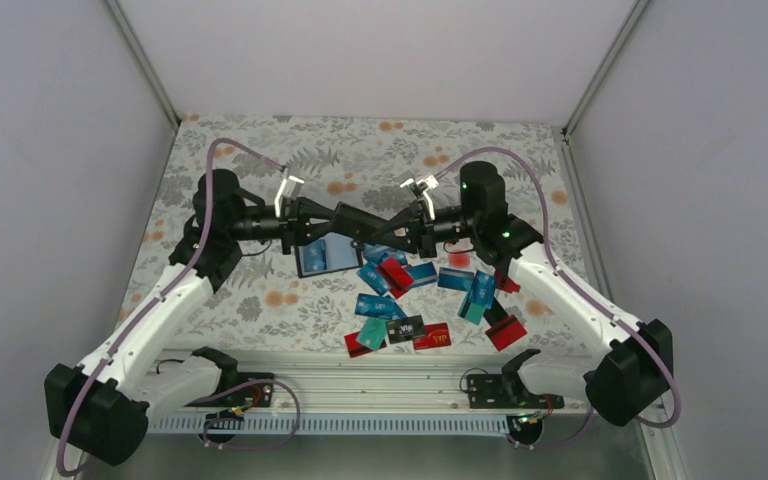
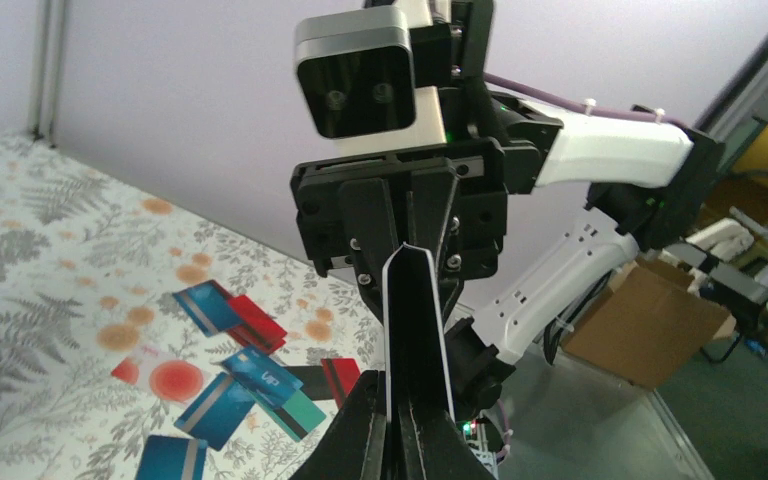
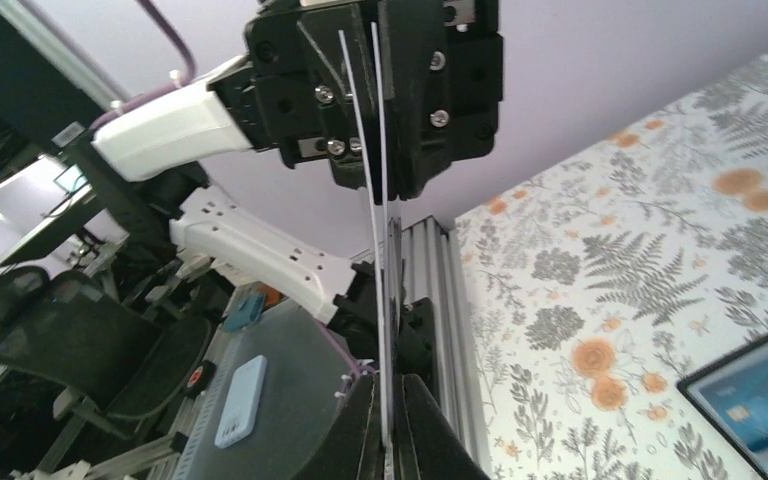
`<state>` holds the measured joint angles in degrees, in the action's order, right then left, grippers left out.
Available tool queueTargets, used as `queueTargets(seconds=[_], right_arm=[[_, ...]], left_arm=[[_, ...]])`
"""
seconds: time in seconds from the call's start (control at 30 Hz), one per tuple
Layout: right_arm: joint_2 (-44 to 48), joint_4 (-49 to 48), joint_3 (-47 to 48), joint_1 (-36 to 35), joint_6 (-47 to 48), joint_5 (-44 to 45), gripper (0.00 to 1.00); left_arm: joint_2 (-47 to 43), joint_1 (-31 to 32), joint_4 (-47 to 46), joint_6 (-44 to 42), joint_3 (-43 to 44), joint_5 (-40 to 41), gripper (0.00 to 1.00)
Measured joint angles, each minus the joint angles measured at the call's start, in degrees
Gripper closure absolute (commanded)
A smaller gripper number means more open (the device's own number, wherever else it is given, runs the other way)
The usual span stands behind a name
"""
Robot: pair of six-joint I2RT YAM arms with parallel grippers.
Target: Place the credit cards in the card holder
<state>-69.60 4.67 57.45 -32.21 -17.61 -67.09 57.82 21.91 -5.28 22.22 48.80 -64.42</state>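
A black credit card hangs in the air between both arms. My left gripper is shut on its left end and my right gripper is shut on its right end. In the left wrist view the card rises from my left gripper to the right gripper's fingers. The right wrist view shows it edge-on in my right gripper. The open card holder lies flat under the left gripper, a blue card in it. Several credit cards lie scattered to its right.
More cards lie near the front rail. A floral cloth covers the table, with white walls on three sides. The holder's corner shows at the lower right of the right wrist view.
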Motion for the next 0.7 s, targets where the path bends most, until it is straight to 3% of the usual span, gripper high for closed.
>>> queueTargets(seconds=[0.1,0.3,0.7], right_arm=[[-0.61,0.35,-0.46,0.07,-0.98,3.1,0.96],[-0.63,-0.92,-4.55,0.0,-4.98,9.66,0.75],[-3.96,-2.75,-17.25,6.25,-15.28,23.96,0.67]], left_arm=[[1.55,-0.44,-0.7,0.94,-0.2,1.07,0.98],[6.67,0.17,-5.31,3.93,-1.99,1.92,0.98],[27.63,4.76,-13.6,7.67,-2.91,7.45,0.98]])
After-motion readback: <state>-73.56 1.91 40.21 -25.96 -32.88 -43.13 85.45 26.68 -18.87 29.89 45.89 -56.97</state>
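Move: The black card is pinched at both ends between my hands, its middle about 4 cm to my left hand's right and 4 cm to my right hand's left, at their height. The open card holder lies about 10 cm ahead of my left hand, 5 cm to its left and 34 cm below. On the same table, the red-and-blue card pile is about 6 cm ahead of that hand and 9 cm right. From my right hand the holder is about 12 cm ahead, 15 cm left, 32 cm below. My left hand keeps its pinch on the black card and carries it down about 14 cm, forward 8 and some 5 to the right, towards the table and holder, rolling about 20 degrees. As my right hand comes down about 16 cm beside it, forward and then rightward too, it opens part-way and lets go of the card, its fingers swinging clockwise and tipping down. ##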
